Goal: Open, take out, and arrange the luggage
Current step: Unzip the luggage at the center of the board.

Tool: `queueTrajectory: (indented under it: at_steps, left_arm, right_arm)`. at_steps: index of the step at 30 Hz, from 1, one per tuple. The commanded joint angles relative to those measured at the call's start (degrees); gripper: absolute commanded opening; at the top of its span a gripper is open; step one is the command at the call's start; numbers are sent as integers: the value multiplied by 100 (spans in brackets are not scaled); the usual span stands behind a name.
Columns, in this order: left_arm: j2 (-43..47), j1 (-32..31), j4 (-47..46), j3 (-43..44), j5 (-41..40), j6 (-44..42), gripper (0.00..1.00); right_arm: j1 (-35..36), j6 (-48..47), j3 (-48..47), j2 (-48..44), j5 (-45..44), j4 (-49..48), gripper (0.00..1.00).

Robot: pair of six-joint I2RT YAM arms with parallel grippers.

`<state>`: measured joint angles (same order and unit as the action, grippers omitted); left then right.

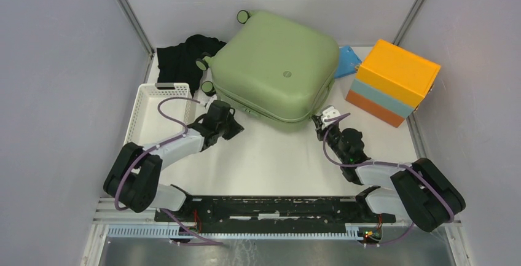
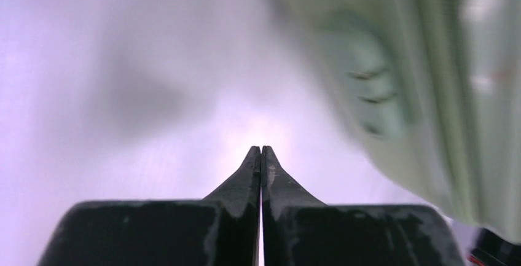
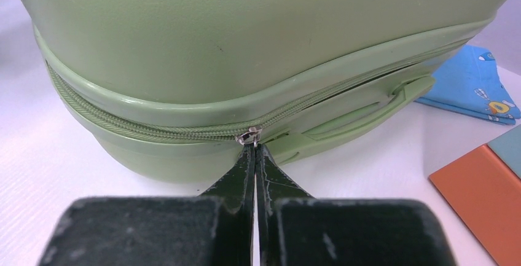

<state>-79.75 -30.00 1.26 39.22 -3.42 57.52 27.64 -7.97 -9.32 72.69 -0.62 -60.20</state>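
The sage-green luggage (image 1: 276, 72) lies flat at the back middle of the table with its lid down. In the right wrist view its zip runs along the seam, parted to the left of the silver zipper pull (image 3: 250, 136) and zipped to the right. My right gripper (image 3: 254, 146) is shut on that pull at the luggage's (image 3: 246, 45) near right corner (image 1: 317, 120). My left gripper (image 2: 261, 149) is shut with nothing between its fingers. It hovers over the white table beside the luggage's (image 2: 430, 94) near left side (image 1: 238, 128).
A white perforated basket (image 1: 153, 109) stands at the left. Black cloth (image 1: 184, 57) lies behind it by the luggage's wheels. A blue patterned cloth (image 1: 347, 60) (image 3: 473, 88) and an orange and light-blue box (image 1: 393, 82) (image 3: 485, 186) sit to the right.
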Motion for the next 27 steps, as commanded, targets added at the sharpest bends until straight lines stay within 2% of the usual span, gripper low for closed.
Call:
queueTrajectory:
  at_steps: [1,4,7,12,16,20,27]
  left_arm:
    - [281,265,436,-186,-243,-509,2]
    - [553,293,414,-139,5,-622,3]
    - [964,284,240,-88,443,-853,5]
    - [1492,284,-285,-167,1093,-987,25]
    - [1274,231,-791,-163,1556,-782,30]
    - [893,37,-1351,-172,1699,-486,43]
    - [377,-180,-1702,-34,1228,13,59]
  right_arm:
    - [-85,-170,-94,-266,-510,406,0]
    - [-75,-198,-110,-354,-154,421,0]
    - [-61,-267,-213,-439,-437,823,0]
    - [-37,-415,-523,-547,-656,1537,0]
    - [-31,-611,-885,-337,-1180,1958,0]
    - [-30,-570,-1074,-141,-1416,2095,0]
    - [-30,-418,-951,-127,-1153,1850,0]
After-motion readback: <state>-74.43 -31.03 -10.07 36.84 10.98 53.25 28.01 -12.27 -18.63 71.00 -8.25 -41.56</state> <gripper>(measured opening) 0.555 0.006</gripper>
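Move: The right hand already pinches the zip pull between its fingers; the suitcase handle's middle lies about 6 cm ahead and 4 cm right, just below. The blue cloth lies on the table some 17 cm ahead and 8 cm right of that hand. For the empty left hand, the suitcase's near rim lies about 7 cm right, 2 cm ahead and 4 cm higher, the lock plate some 5 cm ahead and 2 cm right, and the zip pull about 20 cm right and 3 cm ahead. The right hand, fingers still shut on the pull, barely moves at first, then draws the pull about 3 cm forward and to the right along the zip, past the near end of the handle, rolling its left side down and turning slightly clockwise. The empty left hand dips left, back and down some 4 cm, then climbs nearly 10 cm while swinging about 8 cm right towards the near rim of the suitcase, turning clockwise and opening from nearly shut to about half, without yet gripping the rim. ##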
